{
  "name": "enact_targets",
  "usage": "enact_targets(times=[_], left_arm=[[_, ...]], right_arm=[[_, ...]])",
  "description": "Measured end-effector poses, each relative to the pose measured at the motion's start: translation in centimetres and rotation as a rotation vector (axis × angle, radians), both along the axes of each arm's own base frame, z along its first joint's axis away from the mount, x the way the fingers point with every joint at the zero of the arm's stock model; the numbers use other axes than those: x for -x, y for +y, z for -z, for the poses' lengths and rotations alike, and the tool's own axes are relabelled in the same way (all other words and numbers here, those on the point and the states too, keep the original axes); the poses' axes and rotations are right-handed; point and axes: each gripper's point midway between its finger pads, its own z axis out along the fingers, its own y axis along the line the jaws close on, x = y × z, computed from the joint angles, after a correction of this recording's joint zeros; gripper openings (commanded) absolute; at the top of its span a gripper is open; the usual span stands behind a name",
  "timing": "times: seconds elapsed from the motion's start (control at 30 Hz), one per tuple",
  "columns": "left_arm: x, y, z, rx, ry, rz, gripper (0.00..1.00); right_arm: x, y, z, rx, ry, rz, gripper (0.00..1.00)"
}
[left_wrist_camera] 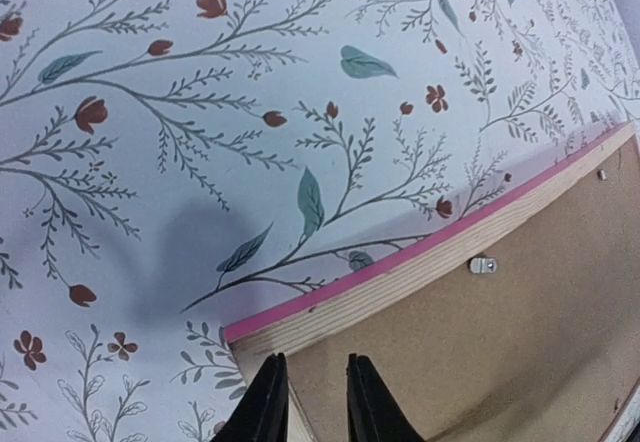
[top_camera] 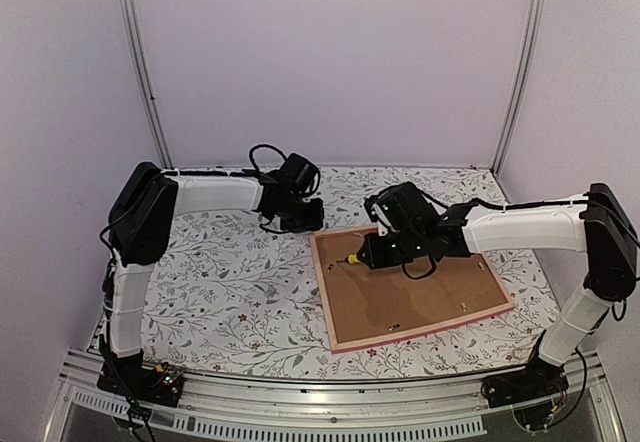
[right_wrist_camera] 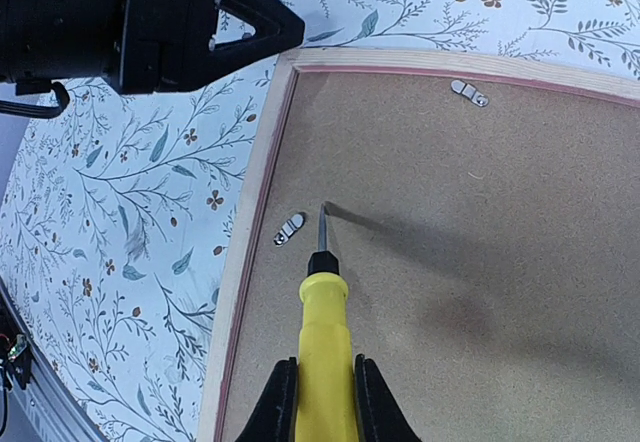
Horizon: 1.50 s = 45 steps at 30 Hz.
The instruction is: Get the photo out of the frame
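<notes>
The frame (top_camera: 322, 292) lies face down on the table, its pink edge and pale wooden rail (left_wrist_camera: 400, 272) around a brown backing board (top_camera: 420, 292). The photo is hidden under that board. My right gripper (right_wrist_camera: 325, 392) is shut on a yellow screwdriver (right_wrist_camera: 325, 332). Its tip rests on the board beside a small metal clip (right_wrist_camera: 289, 229) near the left rail. My left gripper (left_wrist_camera: 310, 387) hovers over the frame's far left corner. Its jaws stand a little apart with nothing between them.
The table wears a floral cloth (top_camera: 230, 282). More metal clips (right_wrist_camera: 469, 93) sit along the backing board's edges, one near the far rail (left_wrist_camera: 483, 264). The left gripper (right_wrist_camera: 290, 30) shows black at the top of the right wrist view. Lilac walls close the back and sides.
</notes>
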Motion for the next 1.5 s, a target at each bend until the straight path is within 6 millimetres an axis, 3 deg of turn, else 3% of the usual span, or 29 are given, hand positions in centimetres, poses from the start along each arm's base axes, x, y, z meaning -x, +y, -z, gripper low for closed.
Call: enact_targets(times=[0.13,0.33,0.5,0.8,1.0,1.27,1.5], left_arm=[[-1.0,-0.9,-2.0,0.031,-0.043,0.015,0.28],[-1.2,-0.8,-2.9,0.05,-0.046,0.021,0.38],[0.3,0.3,-4.6,0.107,-0.023,0.018,0.49],[2.3,0.9,-10.3,0.337,-0.051,0.015,0.65],[4.1,0.4,-11.2,0.485,-0.03,0.039,0.77],[6.1,-0.5,-12.4,0.715,0.006,0.075,0.83],[7.0,-0.8,-14.1,0.91,0.019,0.09,0.81]], right_arm=[[0.0,-0.3,-0.1,0.01,-0.003,0.009,0.0],[0.0,-0.8,-0.5,0.018,-0.009,0.018,0.0],[-0.1,-1.0,-2.0,-0.001,-0.038,0.028,0.0],[-0.8,-1.6,-5.0,-0.07,-0.078,0.048,0.0],[-1.7,-1.8,-8.1,-0.189,-0.097,0.055,0.0],[-2.2,-1.6,-11.3,-0.379,-0.083,0.029,0.0],[-2.3,-1.1,-13.9,-0.531,-0.052,0.003,0.0]])
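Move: The yellow screwdriver, still held by the right gripper, has its middle about 9 cm back, 9 cm right and 3 cm above the left hand. The frame's far-left corner lies roughly 2 cm ahead, 2 cm left and 4 cm below the left hand; the left-edge clip is 7 cm back, 2 cm right and 4 cm below it. From the right hand, the screwdriver's middle is 2 cm ahead, 2 cm left and 3 cm below, the left gripper some 11 cm ahead, 10 cm left and 5 cm below. Raise the left gripper off the frame's corner about 14 cm, soon drawing it back as well, swing its fingers some 50 degrees from pointing down to pointing right, and open them wide towards the screwdriver. Meanwhile lift the right gripper just as high, keep its grip on the handle, and roll it about 30 degrees so that the blade points at the left fingers. ##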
